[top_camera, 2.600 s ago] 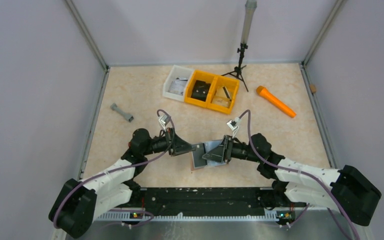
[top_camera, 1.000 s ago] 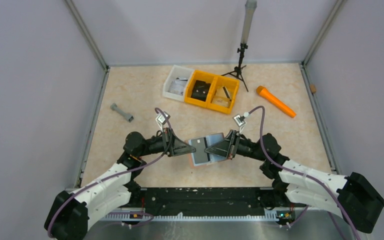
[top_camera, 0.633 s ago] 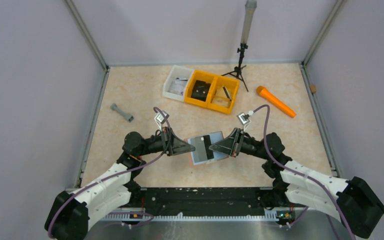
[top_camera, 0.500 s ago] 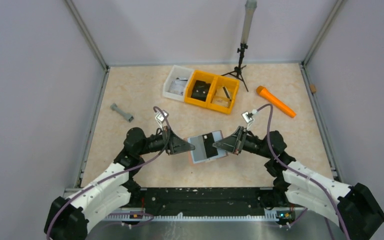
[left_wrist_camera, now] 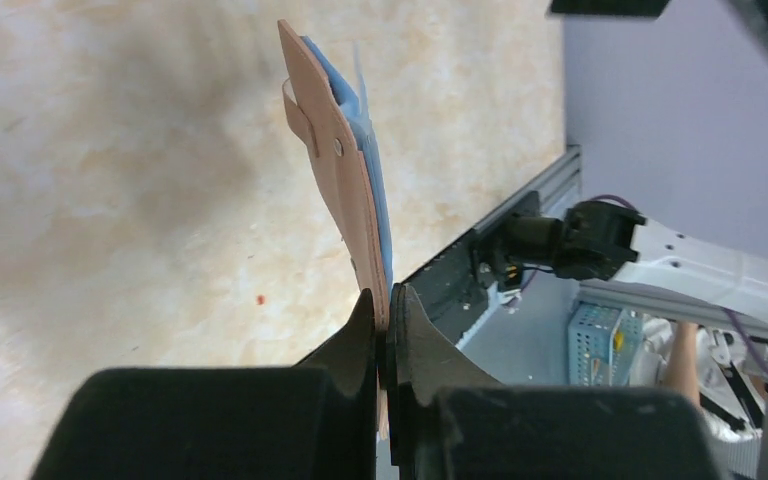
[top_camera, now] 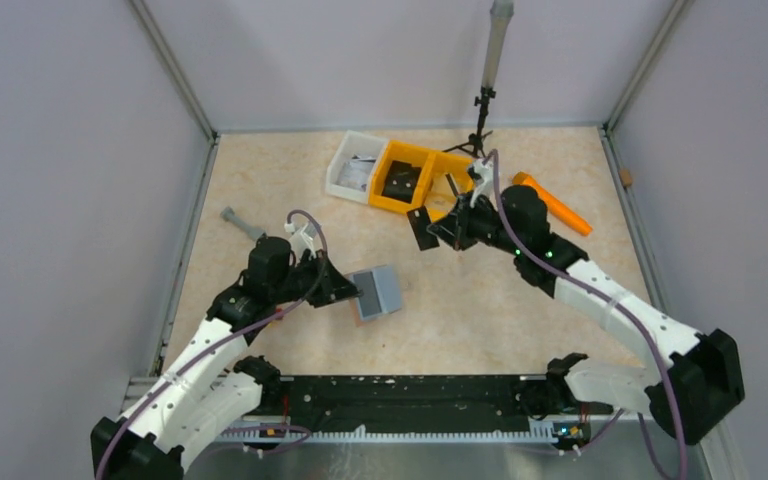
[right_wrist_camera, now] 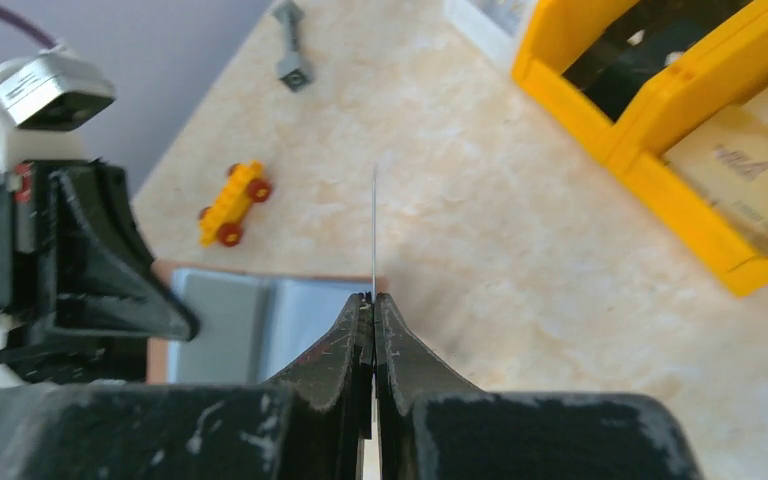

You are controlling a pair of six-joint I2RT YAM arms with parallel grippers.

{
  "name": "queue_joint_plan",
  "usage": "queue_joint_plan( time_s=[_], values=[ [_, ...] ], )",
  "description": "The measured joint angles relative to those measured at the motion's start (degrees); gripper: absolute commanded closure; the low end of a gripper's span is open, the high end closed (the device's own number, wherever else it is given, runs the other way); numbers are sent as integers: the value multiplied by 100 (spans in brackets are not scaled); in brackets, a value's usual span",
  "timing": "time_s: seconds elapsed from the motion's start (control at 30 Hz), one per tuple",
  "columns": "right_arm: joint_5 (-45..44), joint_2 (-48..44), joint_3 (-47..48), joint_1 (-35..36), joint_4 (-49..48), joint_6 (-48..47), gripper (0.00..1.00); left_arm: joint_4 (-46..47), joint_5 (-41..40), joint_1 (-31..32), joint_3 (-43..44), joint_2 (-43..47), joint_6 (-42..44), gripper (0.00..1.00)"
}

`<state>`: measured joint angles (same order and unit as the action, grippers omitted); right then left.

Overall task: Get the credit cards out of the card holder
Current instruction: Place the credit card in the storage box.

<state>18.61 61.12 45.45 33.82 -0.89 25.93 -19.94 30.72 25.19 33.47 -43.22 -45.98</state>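
The card holder [top_camera: 380, 291] hangs open above the table, pale blue-grey inside up, with my left gripper [top_camera: 354, 294] shut on its left edge. Edge-on in the left wrist view, the card holder [left_wrist_camera: 345, 180] shows a reddish-brown outside and a small tab; my left gripper [left_wrist_camera: 385, 302] pinches its near end. A black credit card [top_camera: 420, 228] is out of the holder, held in the air by my right gripper [top_camera: 439, 232], which is shut on it near the yellow bins. In the right wrist view this card [right_wrist_camera: 374, 230] is a thin upright line rising from my right gripper [right_wrist_camera: 373, 298].
A white bin [top_camera: 353, 165] and two yellow bins [top_camera: 422, 160] stand at the back, beside a small tripod [top_camera: 479, 125]. An orange tool [top_camera: 555, 205] lies at the right and a grey piece [top_camera: 243, 224] at the left. A yellow toy car [right_wrist_camera: 230, 205] sits near the left arm.
My right gripper has pulled the black card out of the holder and carried it up and away toward the yellow bins. My left gripper has drawn the holder to the left.
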Motion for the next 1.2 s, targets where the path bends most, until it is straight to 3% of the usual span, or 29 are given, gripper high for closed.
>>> queue_joint_plan(
  time_s=[0.2,0.37,0.7,0.93,1.2],
  values=[
    [-566,1591,1591,-9,730,-1410,100,-568,-168,-238,13,-308,337,100],
    [-1158,2586,2511,66,745,-2542,100,-699,-162,-289,15,-459,476,100],
    [-2964,4293,3499,254,-505,-3906,100,-675,-55,-376,17,-697,566,100],
    [-3783,5475,4288,448,-1062,-4715,100,-651,-7,-466,17,-809,577,100],
    [-4380,6255,4483,697,-1735,-5541,100,-544,61,-538,15,-905,592,100]
  ],
)
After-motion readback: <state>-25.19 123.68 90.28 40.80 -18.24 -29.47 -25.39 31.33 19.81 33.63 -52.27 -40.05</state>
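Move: The right hand, with a dark credit card pinched in its fingers, has the storage box's middle compartment about 26 cm ahead, 5 cm to its left and 20 cm below. Level with that compartment in height, the white compartment is about 30 cm ahead and 16 cm left of the hand, and the right yellow compartment about 24 cm ahead and 6 cm right. From the left hand, the middle compartment is some 35 cm ahead, 8 cm right and 16 cm below. Keeping its pinch on the card, the right hand sweeps forward some 26 cm and drifts left to come over the middle compartment, sinking about 8 cm, mostly late on, while it rolls its left side down by some 55 degrees and swings its fingers from pointing left to pointing forward. The left hand keeps its grip on the card holder and lowers it about 5 cm, easing slightly left. ##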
